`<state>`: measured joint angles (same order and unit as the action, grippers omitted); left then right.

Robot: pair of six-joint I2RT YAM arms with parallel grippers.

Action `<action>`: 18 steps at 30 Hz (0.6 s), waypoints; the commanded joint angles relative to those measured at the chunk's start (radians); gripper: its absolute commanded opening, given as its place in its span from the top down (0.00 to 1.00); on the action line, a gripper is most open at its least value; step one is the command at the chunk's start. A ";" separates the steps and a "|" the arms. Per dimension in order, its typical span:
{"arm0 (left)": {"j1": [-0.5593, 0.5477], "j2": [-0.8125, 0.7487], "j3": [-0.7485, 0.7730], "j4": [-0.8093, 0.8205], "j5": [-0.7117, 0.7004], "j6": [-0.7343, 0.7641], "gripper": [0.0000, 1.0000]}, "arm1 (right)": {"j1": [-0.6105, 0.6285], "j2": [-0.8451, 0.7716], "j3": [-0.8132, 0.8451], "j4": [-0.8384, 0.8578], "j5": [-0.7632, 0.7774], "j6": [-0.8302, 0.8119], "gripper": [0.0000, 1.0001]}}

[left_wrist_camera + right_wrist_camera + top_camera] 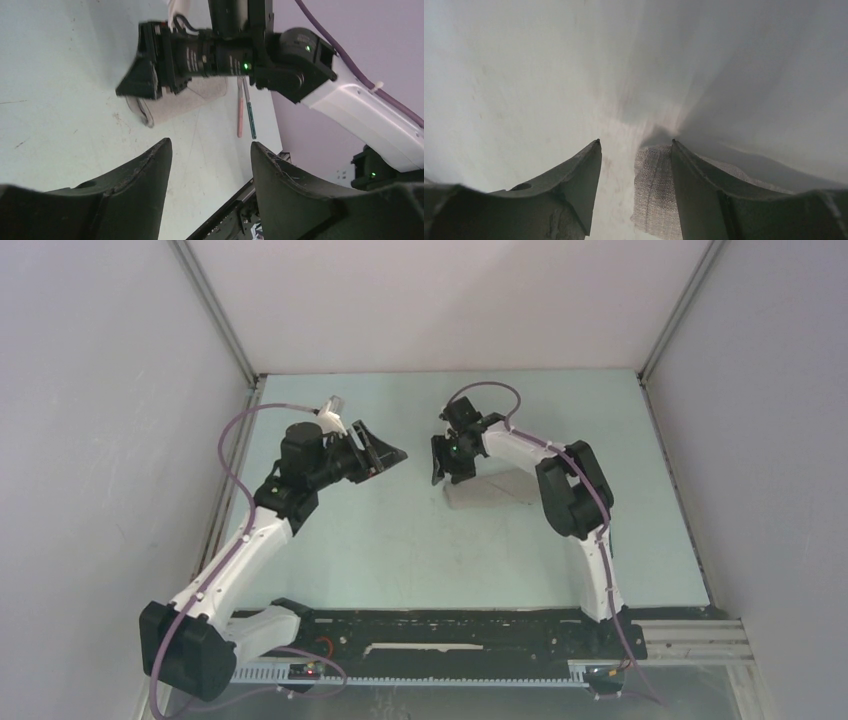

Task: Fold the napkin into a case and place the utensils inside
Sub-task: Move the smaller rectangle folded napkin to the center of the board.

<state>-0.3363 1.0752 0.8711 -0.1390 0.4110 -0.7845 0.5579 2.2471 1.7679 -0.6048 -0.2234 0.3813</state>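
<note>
The napkin [495,490] lies on the table as a narrow folded strip, the case [185,102]. My right gripper [450,472] hovers just over its left end, jaws open. In the right wrist view the cloth's end [651,190] lies between the jaws, against the right finger [694,185], with bare table beside the left one. Two utensils lie side by side past the strip: a pink handle [240,117] and a teal handle [251,120]. My left gripper [211,150] is open and empty, raised left of the strip and facing it.
The pale green table [400,540] is walled by grey panels on the left, back and right. A black rail [450,625] runs along the near edge between the arm bases. The right arm's elbow [570,490] rises just right of the napkin.
</note>
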 commanded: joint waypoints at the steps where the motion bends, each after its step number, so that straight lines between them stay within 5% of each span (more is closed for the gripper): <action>1: -0.004 -0.018 -0.017 0.014 0.022 0.022 0.35 | 0.039 -0.152 -0.172 -0.002 -0.059 -0.064 0.38; 18: -0.075 0.143 -0.028 0.096 0.055 0.004 0.35 | -0.140 -0.555 -0.353 0.090 -0.264 0.016 0.35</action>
<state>-0.3763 1.1748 0.8135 -0.0975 0.4290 -0.7849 0.4709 1.8473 1.4494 -0.5278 -0.4530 0.3710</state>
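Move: The folded napkin's middle is some 10 cm right of the right hand and 2 cm back, about 2 cm lower; that hand's fingertips are down at the far side of its left end. The pink-handled fork is about 27 cm right and 8 cm back, with the teal-handled utensil about 4 cm farther right and 1 cm nearer the base. From the left hand, the napkin lies about 19 cm right, 11 cm ahead and 24 cm below. Right fingertips push the napkin's left end about 7 cm back, then lift clear; the left hand sinks 5 cm. ##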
